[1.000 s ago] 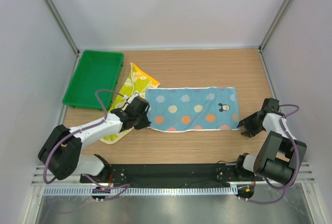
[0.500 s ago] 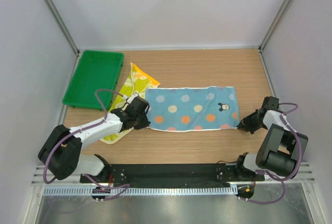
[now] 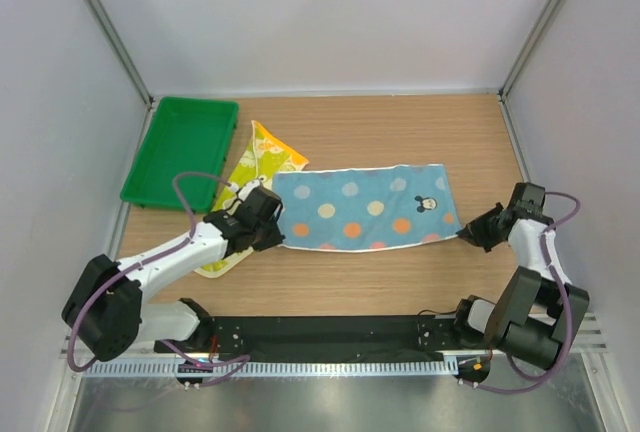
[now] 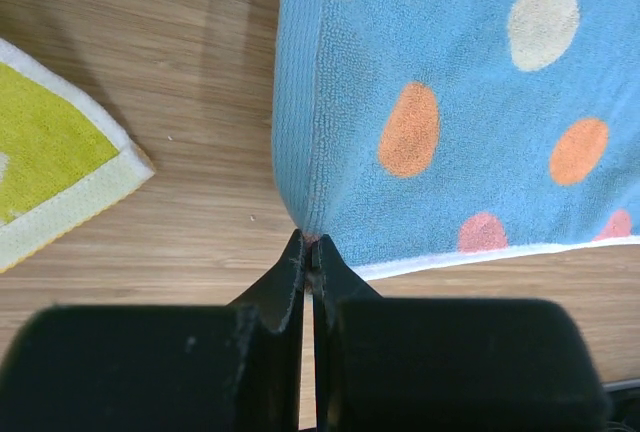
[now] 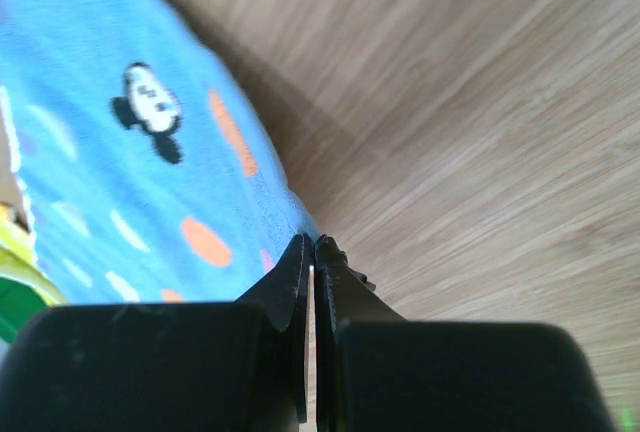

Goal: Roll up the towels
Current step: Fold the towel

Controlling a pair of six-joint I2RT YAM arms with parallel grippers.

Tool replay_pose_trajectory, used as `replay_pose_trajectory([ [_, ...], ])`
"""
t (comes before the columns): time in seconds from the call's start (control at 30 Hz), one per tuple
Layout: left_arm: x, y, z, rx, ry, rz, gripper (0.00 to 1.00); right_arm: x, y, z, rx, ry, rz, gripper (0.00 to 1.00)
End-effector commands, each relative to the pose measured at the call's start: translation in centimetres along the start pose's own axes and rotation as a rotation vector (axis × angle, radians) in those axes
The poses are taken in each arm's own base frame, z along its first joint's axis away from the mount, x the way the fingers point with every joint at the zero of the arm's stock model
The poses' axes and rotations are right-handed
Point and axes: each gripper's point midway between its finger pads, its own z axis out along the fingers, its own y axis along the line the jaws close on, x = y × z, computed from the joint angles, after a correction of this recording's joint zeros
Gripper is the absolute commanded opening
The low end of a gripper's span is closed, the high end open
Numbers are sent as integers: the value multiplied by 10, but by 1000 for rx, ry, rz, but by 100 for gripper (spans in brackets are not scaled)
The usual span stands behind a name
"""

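A light blue towel (image 3: 360, 207) with orange, pink and white spots lies spread across the middle of the table. My left gripper (image 3: 275, 240) is shut on its near-left corner, which bunches into the fingertips (image 4: 313, 247) in the left wrist view. My right gripper (image 3: 468, 235) is shut on the near-right corner, and the blue towel (image 5: 120, 172) runs up to its tips (image 5: 313, 245). The yellow-green towel (image 3: 255, 167) lies crumpled to the left, partly under the left arm; its edge (image 4: 50, 152) shows beside the blue towel (image 4: 450, 102).
A green plastic tray (image 3: 180, 152) stands at the back left beside the yellow-green towel. White walls with metal posts close in the table on three sides. Bare wood lies behind and in front of the blue towel.
The right gripper has shut on the towel's near-right corner and lifted it a little, so the blue towel now lies slightly tilted. The left gripper has shifted a little left, still gripping.
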Motion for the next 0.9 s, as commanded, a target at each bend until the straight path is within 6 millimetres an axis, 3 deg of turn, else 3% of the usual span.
replay_pose_trajectory([
  [0.0, -13, -8, -13, 12, -29, -13, 0, -6, 26, -24, -90, -23, -18, 1],
  [0.13, -14, -16, -21, 44, -24, -21, 0, -10, 29, -41, -90, -65, -44, 1],
  [0.3, -8, -16, -29, 41, -23, -11, 0, -8, 36, -65, -122, -117, -28, 1],
  [0.47, -2, -9, -48, 21, -17, 24, 0, -8, 31, -88, -104, -201, -37, 1],
  [0.73, 4, 15, -70, -26, -11, 58, 0, 0, 29, -101, -147, -256, -41, 1],
  [0.87, -10, 18, -78, -47, -66, 88, 1, -7, 38, -99, -173, -257, -54, 1],
])
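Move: Both hands already pinch the blue towel's near corners, a few centimetres above the table. From the left hand the towel's middle lies about 18 cm right and 7 cm ahead, the yellow towel some 7 cm left and 9 cm ahead, the green tray roughly 20 cm left and 18 cm ahead. From the right hand the blue towel's middle is about 20 cm left and 6 cm ahead; all lie some 3 to 4 cm lower. Both hands keep pinching the blue towel's near corners and lift, right about 10 cm, left 5, drifting back. ##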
